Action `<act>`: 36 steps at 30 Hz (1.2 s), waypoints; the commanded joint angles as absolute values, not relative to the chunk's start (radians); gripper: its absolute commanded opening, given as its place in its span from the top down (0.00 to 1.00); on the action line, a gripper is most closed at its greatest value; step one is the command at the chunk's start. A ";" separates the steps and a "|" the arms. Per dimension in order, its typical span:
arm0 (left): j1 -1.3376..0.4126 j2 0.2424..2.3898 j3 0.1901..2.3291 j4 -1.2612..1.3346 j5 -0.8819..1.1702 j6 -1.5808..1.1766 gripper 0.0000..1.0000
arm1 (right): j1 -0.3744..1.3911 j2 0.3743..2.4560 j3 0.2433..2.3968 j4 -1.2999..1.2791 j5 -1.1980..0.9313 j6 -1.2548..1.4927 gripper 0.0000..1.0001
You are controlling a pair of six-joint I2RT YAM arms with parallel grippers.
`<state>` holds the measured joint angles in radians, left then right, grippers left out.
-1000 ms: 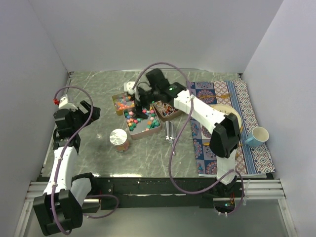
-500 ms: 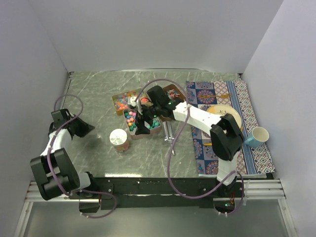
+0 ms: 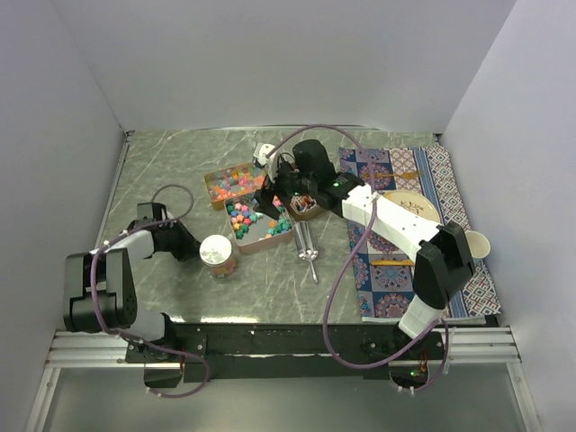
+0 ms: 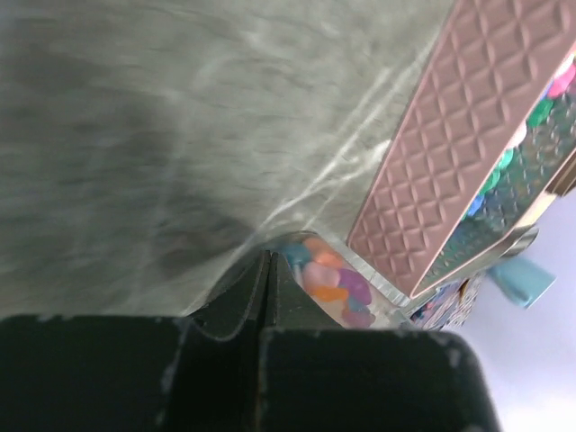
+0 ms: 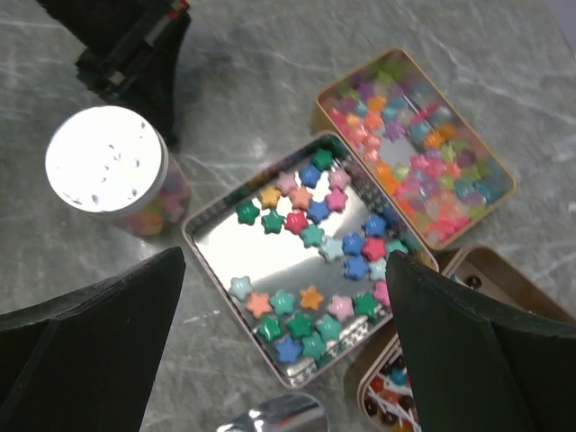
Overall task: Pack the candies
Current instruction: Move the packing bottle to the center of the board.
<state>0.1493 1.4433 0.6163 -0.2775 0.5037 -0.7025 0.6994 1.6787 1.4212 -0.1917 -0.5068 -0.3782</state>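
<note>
Star-shaped candies (image 5: 315, 236) in many colours lie in an open silvery tin (image 5: 238, 243); the same tin (image 3: 261, 241) sits mid-table in the top view. Beside it, a second tin (image 5: 504, 184) holds small orange, pink and yellow candies (image 5: 409, 148), and a third tin (image 5: 360, 389) holds dark and red sweets. My right gripper (image 5: 286, 265) hovers open above the star tin, nothing between its fingers. My left gripper (image 3: 189, 247) lies low on the table, shut and empty, its tip next to a small glass jar (image 4: 335, 283) of pastel candies.
The jar's white perforated lid (image 5: 106, 160) is on. A metal scoop (image 3: 309, 243) lies right of the star tin. A patterned mat (image 3: 468, 288) on the right carries a plate (image 3: 407, 203) and a pale cup (image 3: 473, 244). White walls enclose the table.
My left arm has dropped from upright down to the tabletop, reached toward the jar and shut its jaws. My right arm shifted back over the tins and stays open.
</note>
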 commanded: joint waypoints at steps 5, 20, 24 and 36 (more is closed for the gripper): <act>0.031 1.433 0.557 -0.183 0.538 -0.741 0.99 | 0.660 1.589 1.348 -0.156 -0.428 -0.360 0.00; -0.134 1.333 0.441 -0.242 0.360 -0.988 0.99 | 0.597 1.459 1.212 -0.167 -0.367 -0.433 0.00; -0.037 1.249 0.514 -0.574 0.255 -0.968 0.99 | 0.589 1.427 1.187 -0.186 -0.371 -0.437 0.00; -0.147 1.180 0.462 -0.531 0.276 -0.983 0.99 | 0.586 1.416 1.210 -0.207 -0.377 -0.462 0.00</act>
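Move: The packing bottle stands right against the left hand's shut fingers, its middle about 5 cm to their right, 2 cm back and 2 cm above the fingertips. From this hand the star-candy box lies roughly 16 cm right and 10 cm ahead; the gummy box 10 cm right and 21 cm ahead; the scoop some 29 cm right and 3 cm ahead. From the right hand the bottle is about 14 cm left, 10 cm back and 18 cm below. With shut fingers already against the packing bottle's left side, the left hand pushes it along the board, right and back, about 7 cm to the right and 6 back; then it swings some 5 cm left again while still drawing back, fingers tipping about 15 degrees steeper. The open right hand first dips, then comes partly back up, moving 9 cm right, away from the bottle. ##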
